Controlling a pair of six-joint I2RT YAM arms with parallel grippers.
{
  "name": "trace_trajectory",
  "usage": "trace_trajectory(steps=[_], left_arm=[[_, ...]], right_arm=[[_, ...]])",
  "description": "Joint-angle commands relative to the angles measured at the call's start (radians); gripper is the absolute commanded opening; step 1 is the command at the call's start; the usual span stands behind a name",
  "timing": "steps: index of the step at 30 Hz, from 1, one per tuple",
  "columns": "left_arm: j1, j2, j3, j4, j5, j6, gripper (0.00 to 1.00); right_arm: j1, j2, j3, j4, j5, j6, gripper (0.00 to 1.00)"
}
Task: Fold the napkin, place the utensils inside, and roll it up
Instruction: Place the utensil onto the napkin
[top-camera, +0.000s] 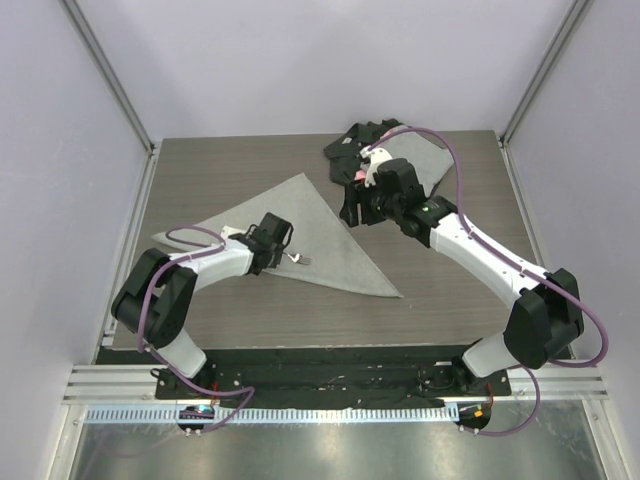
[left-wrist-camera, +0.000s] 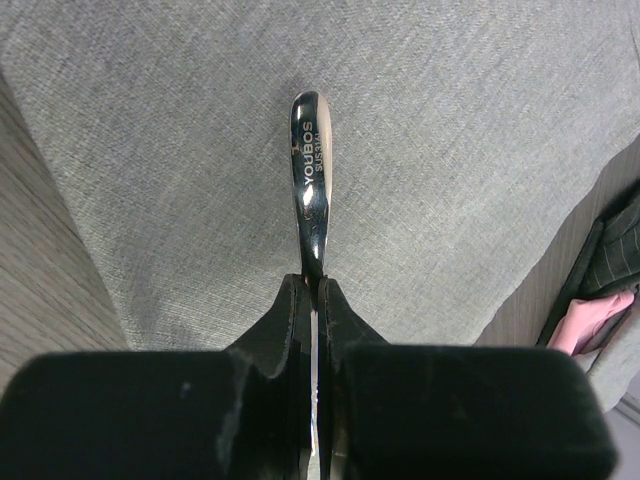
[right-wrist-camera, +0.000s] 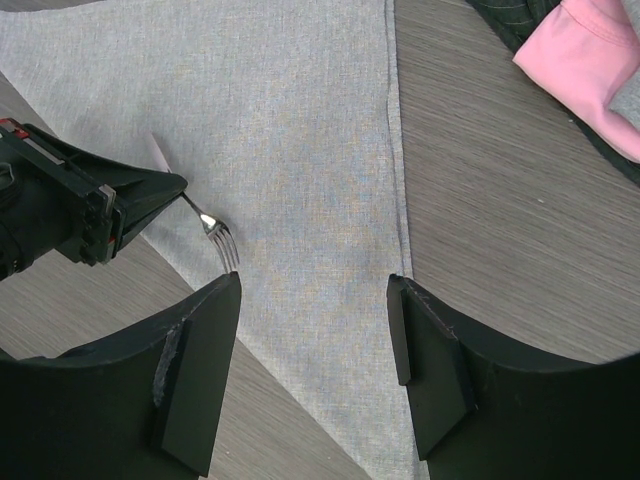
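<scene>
The light-grey napkin lies flat on the table as a triangle, its long edge running to the front right. My left gripper is over its middle, shut on a slim silver fork. In the left wrist view the jaws pinch the fork's shaft above the cloth. The right wrist view shows the fork's tines sticking out over the napkin. My right gripper hovers open and empty over the napkin's right edge.
A pile of black, pink and grey cloths lies at the back right, behind my right arm; its pink cloth shows in the right wrist view and the left wrist view. Bare wood-grain tabletop lies to the right.
</scene>
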Motion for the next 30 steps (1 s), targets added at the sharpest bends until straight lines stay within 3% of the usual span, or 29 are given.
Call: trace_trajectory(steps=[1, 12, 15, 20, 30], left_arm=[[-0.004, -0.004, -0.015, -0.020, -0.055, -0.027, 0.00], [-0.004, 0.004, -0.026, -0.014, -0.037, -0.031, 0.00], [-0.002, -0.001, -0.027, -0.012, -0.038, -0.031, 0.13], [-0.002, -0.007, -0.018, -0.014, -0.041, -0.014, 0.42], [-0.002, -0.079, 0.026, -0.043, -0.064, 0.075, 0.76]], right_arm=[[-0.002, -0.045, 0.000, 0.015, 0.010, -0.012, 0.68], [-0.003, -0.047, -0.006, 0.011, 0.007, -0.008, 0.68], [0.000, -0.048, -0.007, 0.008, 0.007, -0.006, 0.68], [-0.003, -0.058, -0.018, 0.006, 0.009, -0.003, 0.69], [-0.003, -0.096, -0.032, -0.011, 0.013, 0.012, 0.69]])
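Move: Already gripped about mid-length in the left hand, the fork has its middle practically at the hand point, tines pointing right and slightly back. The napkin spreads 2 cm or so below, its middle about 5 cm ahead of that hand and 1 cm to the right; the clothes pile lies some 30 cm ahead and 31 cm right. From the right hand, the fork is about 19 cm left, 2 cm back and 18 cm below. Lowering the held fork onto the napkin, the left hand eases down and back about 1 cm each, slightly left too, and stops there. Its shut fingers then spread to roughly three quarters open, letting go of the fork, and while they are still opening the hand lifts off by about 1 cm and returns forward nearly as far, its wrist hardly turning. ##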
